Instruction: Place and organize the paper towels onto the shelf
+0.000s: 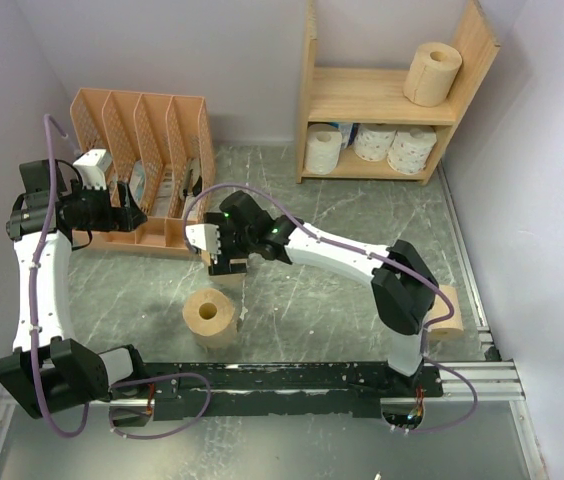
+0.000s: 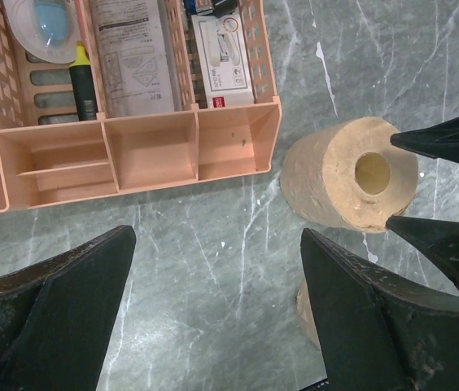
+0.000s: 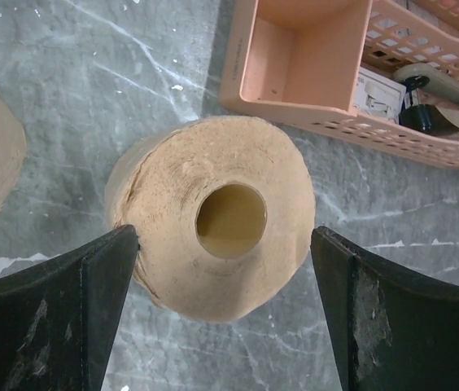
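Note:
A tan paper towel roll [image 3: 213, 220] stands on end on the marble table, core hole up. My right gripper [image 3: 223, 269] is open and straddles it: the left finger touches the roll's side and the right finger stands a sliver off. The same roll [image 2: 343, 175] appears in the left wrist view. My left gripper [image 2: 213, 301] hangs open over bare table beside it, holding nothing. A second tan roll [image 1: 209, 316] stands nearer the arms, and a third [image 1: 449, 310] sits behind the right arm. On the wooden shelf [image 1: 382, 95], one tan roll [image 1: 432, 72] lies on the upper tier and three white rolls [image 1: 375, 141] on the lower.
The orange-pink file organizer [image 1: 142, 130] stands at the back left, close to my left gripper [image 1: 137, 215] and just beyond the straddled roll. It holds papers, a stapler box and a pen. White walls close in the table on three sides.

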`<action>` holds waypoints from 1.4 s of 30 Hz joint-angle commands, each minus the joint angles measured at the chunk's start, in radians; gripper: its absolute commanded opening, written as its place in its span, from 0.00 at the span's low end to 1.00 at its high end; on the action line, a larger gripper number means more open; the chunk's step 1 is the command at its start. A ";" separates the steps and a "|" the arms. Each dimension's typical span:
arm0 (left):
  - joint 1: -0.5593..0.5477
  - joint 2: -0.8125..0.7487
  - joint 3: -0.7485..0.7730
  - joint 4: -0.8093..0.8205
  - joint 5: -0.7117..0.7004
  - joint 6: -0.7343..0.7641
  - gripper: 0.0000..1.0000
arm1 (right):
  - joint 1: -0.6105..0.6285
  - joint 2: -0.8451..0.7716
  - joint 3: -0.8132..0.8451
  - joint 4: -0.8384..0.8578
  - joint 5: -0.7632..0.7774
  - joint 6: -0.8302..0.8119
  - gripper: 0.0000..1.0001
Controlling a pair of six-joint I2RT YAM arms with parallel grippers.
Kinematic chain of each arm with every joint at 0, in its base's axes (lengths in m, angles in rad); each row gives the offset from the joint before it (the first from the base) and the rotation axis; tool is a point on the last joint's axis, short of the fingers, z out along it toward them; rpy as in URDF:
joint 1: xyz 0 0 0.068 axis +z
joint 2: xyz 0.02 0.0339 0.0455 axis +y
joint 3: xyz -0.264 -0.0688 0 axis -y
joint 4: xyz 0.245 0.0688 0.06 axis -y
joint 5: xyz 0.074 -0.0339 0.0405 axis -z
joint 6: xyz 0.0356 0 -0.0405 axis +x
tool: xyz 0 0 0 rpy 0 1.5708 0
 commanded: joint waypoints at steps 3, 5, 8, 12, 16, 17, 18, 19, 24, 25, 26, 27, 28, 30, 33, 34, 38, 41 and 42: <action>0.010 -0.020 -0.008 -0.014 0.026 0.012 0.95 | 0.030 0.068 0.068 -0.077 0.008 -0.014 0.88; 0.011 -0.016 -0.005 -0.013 0.027 0.012 0.95 | 0.037 0.078 0.079 -0.078 0.002 -0.010 0.88; 0.010 -0.015 -0.004 -0.013 0.024 0.013 0.95 | 0.045 0.093 0.106 -0.099 0.008 -0.008 0.87; 0.011 -0.016 -0.009 -0.012 0.021 0.013 0.95 | 0.044 0.082 0.120 -0.108 0.032 -0.019 0.87; 0.010 -0.019 -0.015 -0.011 0.018 0.014 0.95 | 0.040 0.049 0.142 -0.139 0.061 -0.020 0.87; 0.011 -0.018 -0.014 -0.012 0.018 0.013 0.95 | 0.039 0.041 0.154 -0.157 0.058 -0.016 0.87; 0.010 -0.018 -0.013 -0.012 0.019 0.013 0.95 | 0.038 0.034 0.166 -0.179 0.050 -0.012 0.87; 0.010 -0.018 -0.012 -0.013 0.021 0.012 0.95 | 0.038 0.028 0.177 -0.203 0.038 -0.009 0.87; 0.011 -0.014 -0.004 -0.014 0.026 0.010 0.95 | 0.034 0.005 0.205 -0.287 -0.047 0.002 0.87; 0.011 -0.013 -0.004 -0.015 0.025 0.011 0.95 | 0.033 0.002 0.204 -0.295 -0.066 0.006 0.87; 0.010 -0.012 -0.005 -0.015 0.025 0.011 0.95 | 0.033 0.000 0.203 -0.302 -0.089 0.014 0.87; 0.010 -0.012 -0.006 -0.014 0.024 0.012 0.95 | 0.033 0.001 0.203 -0.308 -0.104 0.023 0.87; 0.011 -0.013 -0.007 -0.015 0.023 0.012 0.95 | 0.034 0.002 0.203 -0.312 -0.114 0.035 0.87; 0.011 -0.014 -0.009 -0.016 0.020 0.012 0.95 | 0.036 -0.003 0.204 -0.323 -0.133 0.059 0.86; 0.010 -0.018 -0.014 -0.017 0.016 0.012 0.95 | 0.057 -0.025 0.192 -0.331 -0.150 0.094 0.84; 0.010 -0.018 -0.015 -0.016 0.015 0.012 0.95 | 0.068 -0.040 0.181 -0.329 -0.153 0.099 0.83; 0.010 -0.013 -0.015 -0.011 0.020 0.007 0.95 | 0.116 -0.108 0.095 -0.306 -0.168 0.104 0.84; 0.010 -0.004 -0.011 -0.014 0.018 0.007 0.95 | 0.152 -0.123 0.089 -0.348 -0.197 0.126 0.84; 0.010 -0.004 -0.011 -0.014 0.017 0.008 0.95 | 0.167 -0.131 0.084 -0.356 -0.192 0.136 0.84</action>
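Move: The near brown roll stands about 16 cm back and 4 cm to the left of the right hand, its middle about 8 cm lower. The far brown roll is right under that hand, level fore and aft and 1 cm left, with its middle 8 cm down. The organizer's near right corner lies roughly 4 cm ahead and 7 cm left, 10 cm lower. From the left hand, the near roll is about 18 cm back, 18 cm right and 18 cm below. Edging about 2 cm left over the far brown roll, the right hand then eases back out without closing and sweeps back towards the near brown roll, about 10 cm in all and quickening, rising 3 to 4 cm. The wrist turns some 15 degrees, partly counter-clockwise, and the fingers stay wide open, free of both rolls at the end. ##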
